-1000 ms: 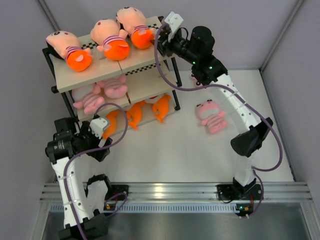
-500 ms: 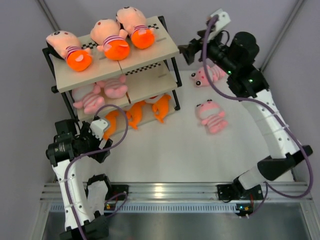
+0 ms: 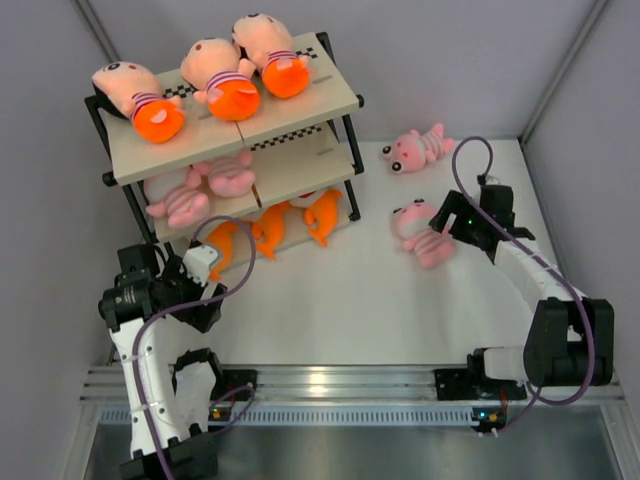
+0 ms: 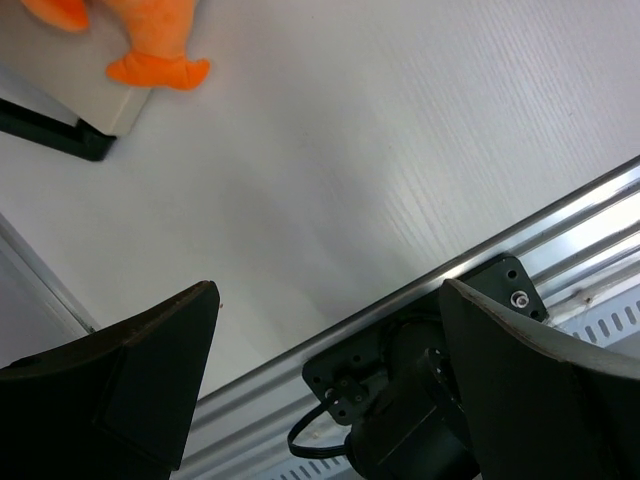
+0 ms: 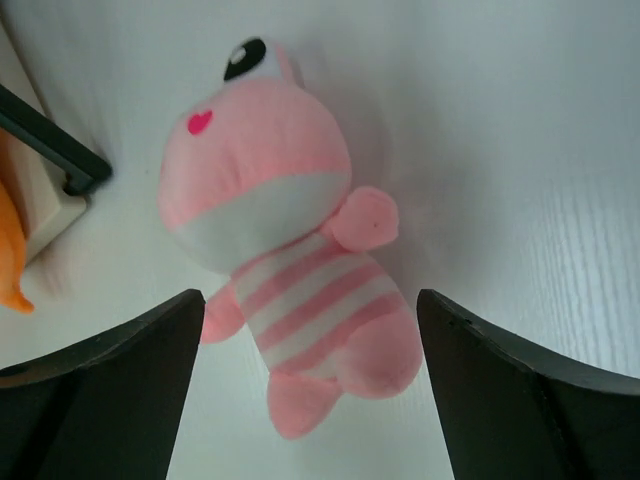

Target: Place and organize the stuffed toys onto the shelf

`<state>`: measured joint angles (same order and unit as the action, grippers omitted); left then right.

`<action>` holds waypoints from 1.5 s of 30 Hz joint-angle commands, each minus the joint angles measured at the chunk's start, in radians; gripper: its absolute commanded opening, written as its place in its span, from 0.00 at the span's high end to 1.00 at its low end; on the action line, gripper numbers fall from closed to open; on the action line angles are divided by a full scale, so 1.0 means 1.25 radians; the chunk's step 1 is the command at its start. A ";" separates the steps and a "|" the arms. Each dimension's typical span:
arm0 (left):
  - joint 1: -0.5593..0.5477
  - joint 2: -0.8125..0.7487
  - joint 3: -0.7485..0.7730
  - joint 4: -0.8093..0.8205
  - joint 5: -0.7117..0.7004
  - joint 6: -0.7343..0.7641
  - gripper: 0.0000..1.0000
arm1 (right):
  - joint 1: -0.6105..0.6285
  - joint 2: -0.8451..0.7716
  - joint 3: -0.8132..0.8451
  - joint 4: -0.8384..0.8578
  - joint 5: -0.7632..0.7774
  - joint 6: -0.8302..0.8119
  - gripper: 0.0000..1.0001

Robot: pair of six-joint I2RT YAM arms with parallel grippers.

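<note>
The shelf [image 3: 312, 98] stands at the back left. Three peach-headed dolls [image 3: 222, 78] lie on its top board, pink striped animals [image 3: 205, 188] on the middle one, and orange fish [image 3: 288, 226] on the bottom. Two more pink striped animals lie on the table: one far back [image 3: 418, 150], one nearer [image 3: 422, 232]. My right gripper [image 3: 445, 230] hangs low at the nearer one. In the right wrist view that animal [image 5: 290, 280] lies face up between the open fingers of the right gripper [image 5: 308, 310], neither finger touching it. My left gripper [image 3: 200, 262] is open and empty by the shelf's front left.
The shelf's black foot [image 5: 60, 165] and an orange fish tail [image 5: 8, 270] are just left of the right gripper. In the left wrist view the left gripper [image 4: 325, 300] hovers over bare table, an orange fish tail [image 4: 155, 60] at the shelf's corner [image 4: 70, 135], and the aluminium rail [image 4: 480, 270].
My right arm swung away from the shelf's top right corner and came down to the nearer pink animal on the table. The far pink animal is now uncovered. The left arm barely moved.
</note>
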<state>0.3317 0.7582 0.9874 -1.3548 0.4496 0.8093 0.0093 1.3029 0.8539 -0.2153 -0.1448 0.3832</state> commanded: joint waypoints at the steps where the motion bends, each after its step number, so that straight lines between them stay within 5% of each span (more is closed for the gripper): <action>1: -0.003 -0.015 -0.040 -0.040 -0.060 -0.040 0.02 | 0.000 0.001 -0.019 0.110 -0.031 0.062 0.13; 17: -0.004 -0.022 -0.065 -0.027 -0.085 -0.074 0.03 | 0.000 -0.018 -0.200 0.185 0.019 0.093 0.29; 18: -0.004 -0.024 -0.065 -0.028 -0.081 -0.077 0.03 | 0.001 -0.015 -0.203 0.185 0.021 0.094 0.33; 22: -0.003 -0.025 -0.065 -0.028 -0.090 -0.082 0.03 | 0.001 -0.029 -0.187 0.175 -0.001 0.075 1.00; 33: -0.004 -0.033 -0.051 -0.028 -0.120 -0.093 0.03 | 0.248 -0.385 0.005 -0.171 0.064 0.064 1.00; 38: -0.004 -0.033 -0.043 -0.027 -0.114 -0.092 0.03 | 0.360 -0.451 0.051 -0.121 0.037 0.169 1.00; 45: -0.004 -0.053 -0.035 -0.028 -0.129 -0.092 0.03 | 0.483 -0.297 0.108 0.067 0.079 0.224 1.00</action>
<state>0.3317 0.7120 0.9039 -1.3556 0.2966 0.7040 0.5716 0.8272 0.9417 -0.2611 -0.0792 0.6109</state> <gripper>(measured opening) 0.973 0.049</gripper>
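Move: The pink striped toy near the right hand has its middle about 2 cm ahead, 3 cm left and 8 cm below, with its head pointing forward-left. Another pink toy lies some 22 cm beyond it. The shelf's empty middle-right bay is about 12 cm ahead, 32 cm left and 10 cm above this hand; the rightmost orange shark is about 6 cm ahead, 29 cm left and 5 cm below it. From the left hand, the nearer pink toy is about 23 cm ahead, 50 cm right and 12 cm below. The right hand sinks about 7 cm, easing back slightly with its fingers open, and closes them on the pink toy's rump and legs. Holding it there, the hand lifts some 26 cm while swinging left towards the shelf and drawing back, the wrist tipping up and turning counter-clockwise, as the empty left hand dips and backs off a few centimetres. ##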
